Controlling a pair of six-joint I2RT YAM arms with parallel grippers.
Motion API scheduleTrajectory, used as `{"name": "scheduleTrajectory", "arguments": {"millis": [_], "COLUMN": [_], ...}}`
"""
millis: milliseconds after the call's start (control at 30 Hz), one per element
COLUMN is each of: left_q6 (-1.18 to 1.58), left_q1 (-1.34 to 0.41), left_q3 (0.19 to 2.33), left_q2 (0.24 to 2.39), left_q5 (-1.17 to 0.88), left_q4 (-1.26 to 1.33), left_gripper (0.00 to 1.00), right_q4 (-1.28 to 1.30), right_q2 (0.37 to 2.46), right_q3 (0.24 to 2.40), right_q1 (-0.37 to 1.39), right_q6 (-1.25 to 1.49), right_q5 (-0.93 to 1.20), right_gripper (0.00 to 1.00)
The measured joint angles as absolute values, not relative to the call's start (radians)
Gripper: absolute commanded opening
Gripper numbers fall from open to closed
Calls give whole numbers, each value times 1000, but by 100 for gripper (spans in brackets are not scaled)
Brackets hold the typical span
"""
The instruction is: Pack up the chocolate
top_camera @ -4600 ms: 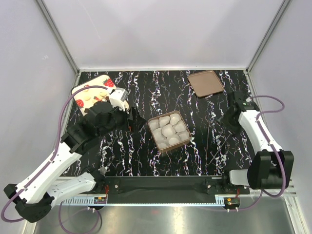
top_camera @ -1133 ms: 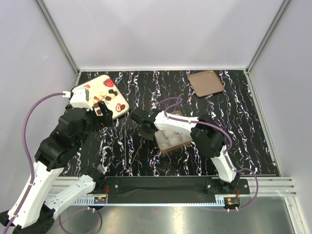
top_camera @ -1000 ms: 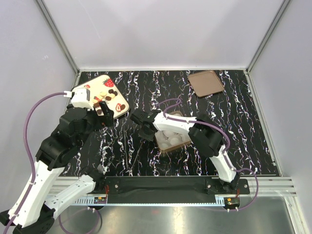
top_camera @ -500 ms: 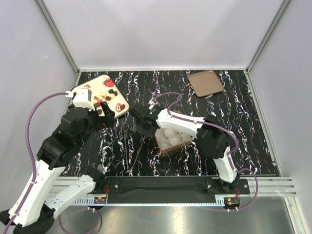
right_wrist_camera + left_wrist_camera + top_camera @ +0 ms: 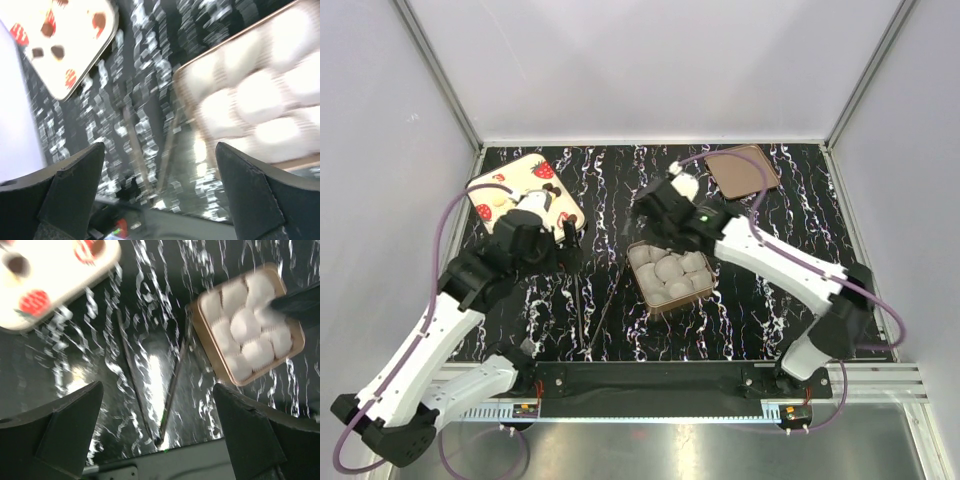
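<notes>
The chocolate pieces, dark (image 5: pixel 99 20) and cream (image 5: pixel 500 200), lie on a cream tray (image 5: pixel 515 180) with red strawberry prints at the back left. A brown box (image 5: pixel 705 285) of white paper cups (image 5: pixel 668 270) sits mid-table. Thin metal tongs (image 5: pixel 590 330) lie flat in a V left of the box, also seen in the left wrist view as tongs (image 5: pixel 170 390) and in the right wrist view as tongs (image 5: pixel 135 145). My left gripper (image 5: pixel 570 243) hovers open by the tray's near right corner. My right gripper (image 5: pixel 642 217) hangs open behind the box's far left corner. Both hold nothing.
A brown lid (image 5: pixel 742 170) lies at the back right. The enclosure's white walls close off the left, right and back. A black rail (image 5: pixel 650 378) with the arm bases runs along the near edge.
The right gripper has opened and swung from the box's left side up and back. The tongs now lie on the table. The left arm has shifted right, off the tray.
</notes>
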State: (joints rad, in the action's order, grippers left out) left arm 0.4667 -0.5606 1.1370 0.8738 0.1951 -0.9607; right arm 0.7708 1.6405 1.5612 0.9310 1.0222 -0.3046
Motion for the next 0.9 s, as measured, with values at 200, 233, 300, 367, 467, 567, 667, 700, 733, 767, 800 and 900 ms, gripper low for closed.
{"name": "scheduleTrajectory", "arguments": {"millis": [200, 233, 300, 367, 467, 567, 667, 700, 733, 767, 800, 900], "left_q6": [556, 574, 598, 623, 665, 702, 729, 734, 736, 738, 738, 737], "left_q1": [-649, -674, -714, -751, -815, -840, -840, -840, -840, -840, -840, -840], "left_q3": [965, 944, 926, 912, 884, 823, 757, 746, 737, 731, 725, 705], "left_q2": [887, 897, 922, 954, 1005, 1023, 1036, 1047, 1063, 1081, 1098, 1144], "left_q5": [142, 144, 153, 170, 197, 203, 213, 215, 215, 217, 217, 216], "left_q4": [-945, -945, -944, -934, -907, -857, -812, -805, -796, -783, -768, -720], "left_gripper": [99, 99, 99, 99, 98, 96, 96, 95, 94, 94, 94, 94], "right_q4": [808, 805, 784, 754, 694, 658, 640, 632, 624, 618, 614, 601], "right_q2": [1393, 1341, 1242, 1135, 1005, 929, 923, 924, 925, 928, 932, 953], "right_q3": [1460, 1437, 1386, 1317, 1202, 1121, 1107, 1107, 1107, 1107, 1107, 1107], "right_q1": [914, 914, 914, 914, 913, 913, 913, 913, 913, 913, 913, 913], "right_q6": [886, 866, 837, 813, 792, 768, 743, 733, 725, 718, 713, 703], "right_q5": [-457, -477, -505, -535, -560, -571, -575, -576, -577, -578, -578, -574], "right_gripper": [100, 100, 100, 100, 100, 100, 100, 100, 100, 100, 100, 100]}}
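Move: The open tongs lie on the table about 4 cm back and 4 cm to the right of my left hand, some 24 cm below it. The box of paper cups is about 19 cm to that hand's right and 2 cm ahead; the chocolate tray is some 17 cm ahead and 11 cm left. From my right hand the tongs lie about 10 cm back, 9 cm left and 21 cm down, and the box 4 cm back and 7 cm right. I drop my left hand nearly 19 cm towards the tongs, easing it about 5 cm back and 5 cm right while its fingers tip more steeply down and stay wide apart. Meanwhile my empty right hand clears off, going about 15 cm right over the box and 8 cm up, slightly back, its fingertips tipping up and still open. ##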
